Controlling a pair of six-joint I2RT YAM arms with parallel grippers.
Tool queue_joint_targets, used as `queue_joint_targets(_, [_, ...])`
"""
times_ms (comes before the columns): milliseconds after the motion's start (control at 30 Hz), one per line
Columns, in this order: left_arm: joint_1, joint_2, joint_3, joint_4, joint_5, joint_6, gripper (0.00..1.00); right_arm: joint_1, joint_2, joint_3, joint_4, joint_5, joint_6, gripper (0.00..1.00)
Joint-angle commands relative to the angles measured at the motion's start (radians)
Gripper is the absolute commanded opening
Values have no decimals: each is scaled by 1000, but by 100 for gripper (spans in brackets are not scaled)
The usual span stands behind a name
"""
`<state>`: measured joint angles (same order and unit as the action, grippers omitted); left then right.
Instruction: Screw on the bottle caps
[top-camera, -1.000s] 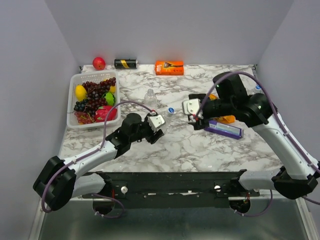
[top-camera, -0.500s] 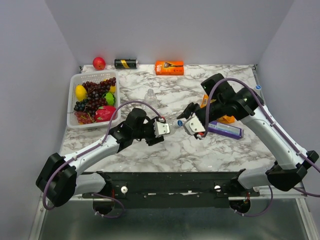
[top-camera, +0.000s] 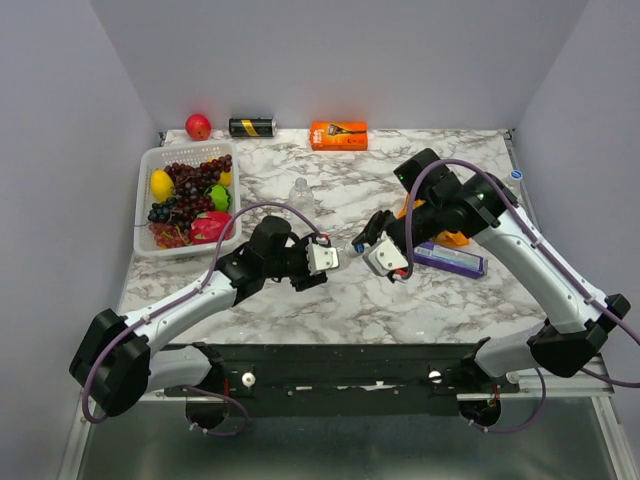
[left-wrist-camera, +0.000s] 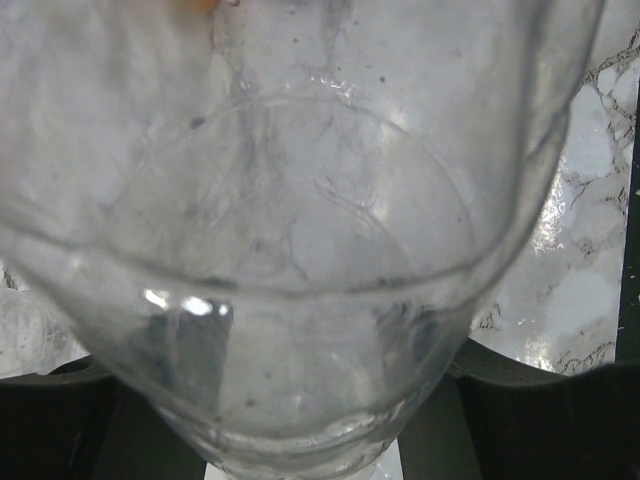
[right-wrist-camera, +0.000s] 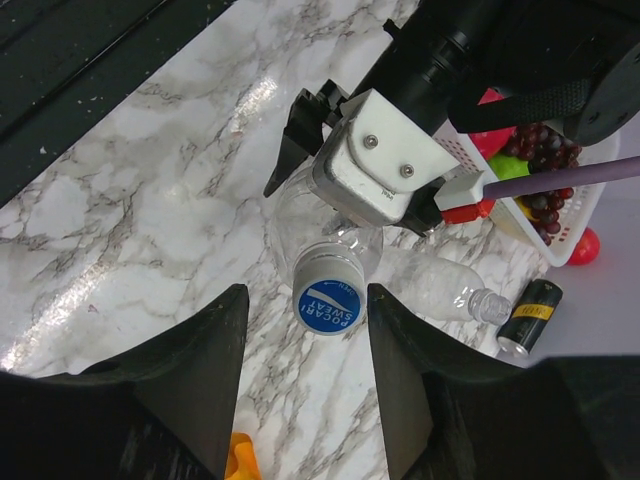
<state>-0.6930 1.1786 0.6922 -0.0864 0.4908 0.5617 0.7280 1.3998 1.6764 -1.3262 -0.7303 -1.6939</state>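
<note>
My left gripper (top-camera: 325, 258) (left-wrist-camera: 310, 425) is shut on a clear bottle (left-wrist-camera: 290, 250) that fills the left wrist view. It holds the bottle tilted over the table's middle, neck toward the right arm. A blue cap (right-wrist-camera: 328, 301) (top-camera: 357, 245) sits on that neck. My right gripper (right-wrist-camera: 308, 293) (top-camera: 364, 243) is open, one black finger on each side of the cap, with a gap on one side only. A second clear bottle (top-camera: 300, 196) (right-wrist-camera: 452, 288), uncapped, stands farther back. Another blue cap (top-camera: 515, 174) lies near the table's right edge.
A white basket (top-camera: 150, 160) of fruit sits at the left. Along the back are a red apple (top-camera: 198, 126), a black can (top-camera: 251, 127) and an orange box (top-camera: 338, 134). A purple box (top-camera: 452, 261) and an orange object (top-camera: 456, 238) lie under the right arm.
The left arm carried the bottle a little to the right, then held still. The right gripper swung down and left to face the cap, its fingers narrowing around it.
</note>
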Motion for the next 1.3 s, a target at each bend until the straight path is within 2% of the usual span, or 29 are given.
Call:
queue_joint_targets(0, [4,-23,18,8,38,26,0,14,22,17,19,-9,-6,58])
queue_joint_targets(200, [3,-22,17,10,38,30,0,17,41,29,21,-11,-6,52])
queue_joint_targets(367, [3,-23,17,17,34,24,0,17,65,42,1,-3,5,40])
queue_joint_targets(467, [3,-39,0,57,23,20,0,17,80,40,5,9,48,35])
queue_joint_targets(600, [3,-68,-31,143,-20,-43,0,17,106,37,103,37,215,26])
queue_joint_targets(633, [4,-74,-42,193,-61,-64,0,17,117,48,132,61,341,21])
queue_joint_targets(700, [3,-95,-57,255,-118,-129,0,16,177,81,197,91,513,18])
queue_joint_targets(733, [0,-106,-69,323,-209,-217,0,16,201,110,212,129,707,12])
queue_joint_targets(800, [-13,-128,-72,373,-344,-282,0,11,296,215,220,175,914,7])
queue_joint_targets(833, [-28,-131,-65,388,-412,-328,0,4,329,254,208,204,1109,1])
queue_joint_targets(867, [-40,-131,-56,398,-564,-341,0,-7,370,294,190,204,1201,0])
queue_joint_targets(933, [-66,-120,-16,383,-705,-356,0,-42,489,437,89,120,1429,0])
queue_joint_targets(967, [-79,-109,-1,348,-842,-359,0,-55,528,486,52,88,1511,0])
queue_joint_targets(1000, [-85,-100,18,324,-909,-361,0,-68,562,518,7,51,1593,0])
queue_joint_targets(1033, [-89,-76,51,295,-946,-364,0,-79,571,484,21,4,1723,0])
queue_joint_targets(1100, [-89,-59,69,225,-1018,-365,0,-79,565,424,47,-20,1773,0])
queue_joint_targets(1267, [-89,-36,67,156,-1020,-335,0,-111,616,440,44,-90,1809,0])
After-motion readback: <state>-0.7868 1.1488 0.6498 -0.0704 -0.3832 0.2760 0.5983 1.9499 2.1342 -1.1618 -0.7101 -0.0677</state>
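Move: Just past the right fingertips, about 2 cm to the left and 1 cm lower, sits the blue cap on the bottle neck. From the left hand, which holds the bottle, the cap is some 10 cm above, 5 cm right and 3 cm back. From the right hand, the standing clear bottle is about 18 cm ahead and 13 cm left, the purple box 10 cm ahead and 20 cm right, both well below. Easing about 1.5 cm left and down, the right hand closes its fingers on the cap, then rolls roughly 95 degrees clockwise about its finger line while travelling forward and somewhat left, sinking late. The left hand keeps its grip on the bottle, moves 9 cm left and 6 cm forward, and turns it about 45 degrees counter-clockwise against the cap. ##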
